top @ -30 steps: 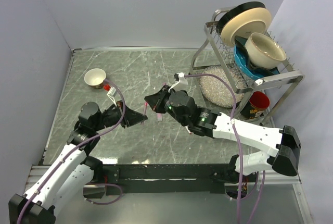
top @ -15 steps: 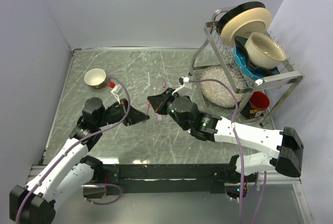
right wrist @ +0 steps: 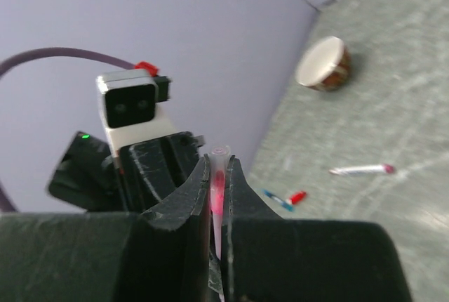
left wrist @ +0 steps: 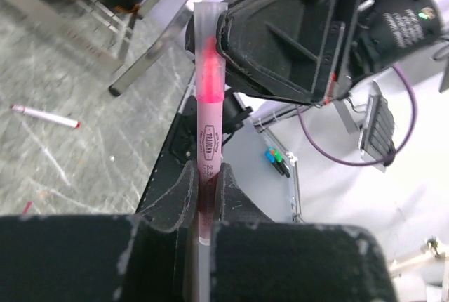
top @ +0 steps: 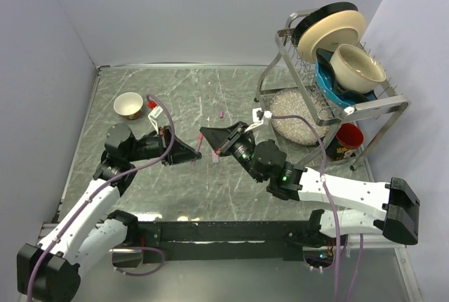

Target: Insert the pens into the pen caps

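My left gripper (top: 196, 153) (left wrist: 207, 172) is shut on a pink pen (left wrist: 208, 133) with a printed barrel. The pen's far end is clear with pink inside. That end lies between the fingers of my right gripper (top: 205, 135) (right wrist: 219, 165). The right gripper is shut on this clear end (right wrist: 218, 186) with pink inside. The two grippers meet tip to tip above the middle of the table. A white pen (right wrist: 361, 170) (left wrist: 45, 116) lies loose on the table.
A small cup (top: 128, 104) (right wrist: 324, 64) stands at the back left. A blue and red piece (right wrist: 284, 199) lies on the table. Small pink pieces (top: 214, 156) (top: 221, 114) lie near the grippers. A dish rack (top: 330, 70) with bowls stands at the right, with a red cup (top: 349, 135) under it.
The right arm's elbow has swung right and toward the front. The left gripper has crept right and slightly back. The tips have stayed together and both grips have held.
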Tool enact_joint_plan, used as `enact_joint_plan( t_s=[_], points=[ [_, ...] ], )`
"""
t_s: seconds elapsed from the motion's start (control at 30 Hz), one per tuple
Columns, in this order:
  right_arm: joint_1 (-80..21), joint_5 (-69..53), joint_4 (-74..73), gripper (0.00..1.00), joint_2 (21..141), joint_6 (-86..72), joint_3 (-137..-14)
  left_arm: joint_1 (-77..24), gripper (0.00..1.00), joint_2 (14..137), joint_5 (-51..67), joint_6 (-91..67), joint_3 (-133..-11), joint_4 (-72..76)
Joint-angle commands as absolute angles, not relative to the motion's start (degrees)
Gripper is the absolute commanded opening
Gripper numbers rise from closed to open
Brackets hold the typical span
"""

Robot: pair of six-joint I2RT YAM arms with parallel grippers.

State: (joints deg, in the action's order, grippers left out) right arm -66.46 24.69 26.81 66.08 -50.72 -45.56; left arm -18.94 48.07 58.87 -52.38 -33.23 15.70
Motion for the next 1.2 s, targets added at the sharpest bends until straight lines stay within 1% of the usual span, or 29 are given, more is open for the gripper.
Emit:
enact_joint_plan(
  t_s=[0.0, 0.13, 0.17, 0.2, 0.23, 0.27, 0.33, 0.37, 0.43, 0.47, 0.53, 0.57, 0.63, 0.67, 0.77, 0.87, 0.9, 0.97, 1.0, 1.1, 1.13, 1.17],
  points=[
    [-75.8, -1.3, 23.3, 0.0, 67.6, -53.0, -43.5, -15.6, 0.01, 49.7, 44.0, -54.1, -39.3, 32.2],
    [-74.7, 2.6, 18.2, 0.0, 66.3, -53.3, -45.8, -15.6, 0.01, 48.6, 46.3, -52.1, -40.3, 27.9],
    [-74.3, 3.3, 17.0, 0.0, 65.9, -53.2, -48.1, -15.8, 0.01, 48.5, 46.9, -50.6, -41.0, 26.2],
    [-73.2, 4.1, 14.4, 0.0, 65.9, -52.7, -49.2, -15.8, 0.02, 48.3, 48.2, -49.8, -41.1, 23.8],
    [-72.7, 5.9, 13.2, 0.0, 65.8, -52.3, -50.5, -15.7, 0.05, 47.6, 48.9, -49.5, -41.0, 23.0],
    [-72.1, 6.7, 11.9, 0.0, 65.8, -52.0, -53.1, -15.7, 0.16, 47.1, 49.0, -48.4, -40.6, 21.7],
    [-69.7, 9.3, 7.1, 0.0, 65.9, -51.2, -57.4, -15.7, 0.28, 44.4, 49.0, -46.9, -40.3, 17.4],
    [-68.7, 10.1, 5.3, 0.0, 66.3, -50.9, -58.7, -15.7, 0.37, 43.3, 48.7, -44.7, -40.1, 15.7],
    [-65.8, 11.5, 1.0, 0.0, 66.4, -49.8, -61.3, -15.7, 0.42, 40.4, 48.5, -42.3, -39.9, 10.0],
    [-64.8, 11.6, 0.4, 0.0, 66.4, -49.6, -61.8, -15.7, 0.5, 39.3, 48.5, -40.3, -39.7, 8.2],
    [-61.5, 11.3, -2.3, 0.0, 66.2, -49.0, -62.1, -15.7, 0.58, 36.8, 48.6, -38.3, -39.7, 2.0],
    [-60.4, 10.1, -2.8, 0.0, 66.4, -48.8, -62.1, -15.7, 0.65, 36.0, 48.3, -36.4, -39.9, 0.2],
    [-57.2, 9.6, -6.9, 0.0, 67.4, -47.5, -63.1, -15.8, 0.71, 33.9, 47.4, -33.9, -39.9, -5.9],
    [-56.0, 9.0, -8.8, 0.0, 69.8, -46.9, -63.6, -15.8, 0.84, 33.1, 45.5, -33.2, -39.8, -7.2],
    [-52.7, 6.2, -12.9, 0.0, 75.9, -44.1, -64.9, -15.7, 0.99, 30.9, 40.8, -31.1, -38.9, -10.6],
    [-52.2, 6.5, -13.0, 0.0, 80.3, -42.7, -65.5, -15.7, 0.99, 30.0, 37.7, -30.0, -38.4, -12.9],
    [-52.3, 6.9, -13.0, 0.0, 83.6, -42.5, -66.0, -15.7, 0.99, 29.8, 36.1, -29.9, -38.5, -13.4],
    [-52.2, 7.4, -13.5, 0.0, 87.6, -41.9, -69.2, -15.7, 0.99, 29.4, 33.4, -29.4, -39.4, -14.6],
    [-52.2, 8.6, -14.9, 0.0, 91.6, -41.6, -70.6, -15.7, 0.99, 29.1, 30.9, -29.3, -39.5, -15.2],
    [-52.0, 9.6, -18.3, 0.0, 98.4, -40.7, -77.0, -15.7, 1.0, 26.8, 27.9, -29.3, -39.4, -15.9],
    [-51.9, 10.5, -19.5, 0.0, 103.0, -40.7, -80.8, -15.7, 0.99, 26.5, 27.4, -29.4, -39.5, -16.2],
    [-51.9, 10.5, -20.4, 0.0, 105.1, -40.3, -82.7, -15.7, 0.99, 26.5, 26.9, -29.2, -39.6, -16.5]
  ],
)
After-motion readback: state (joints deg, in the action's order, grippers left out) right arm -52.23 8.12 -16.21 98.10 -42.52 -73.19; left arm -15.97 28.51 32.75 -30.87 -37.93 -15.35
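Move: My right fingers grip the clear cap end of the pink pen; my left still holds its barrel. The finished pink pen lies on the table about 12 cm ahead of my right hand, 2 cm right and 30 cm below; from my left hand it is some 16 cm ahead, 3 cm right, 27 cm below. Still from my right hand, the small magenta cap lies 25 cm ahead and 4 cm right, the white marker 7 cm ahead and 14 cm right. Keeping both grips, I lift the pen a few centimetres; then my left hand opens wide, lets go of the barrel and withdraws about 6 cm left, sinking back and turning counter-clockwise. My right keeps its hold and swings the pen down about 19 cm net and 8 cm forward towards the finished pen, the fingers tipping steeply downward. ##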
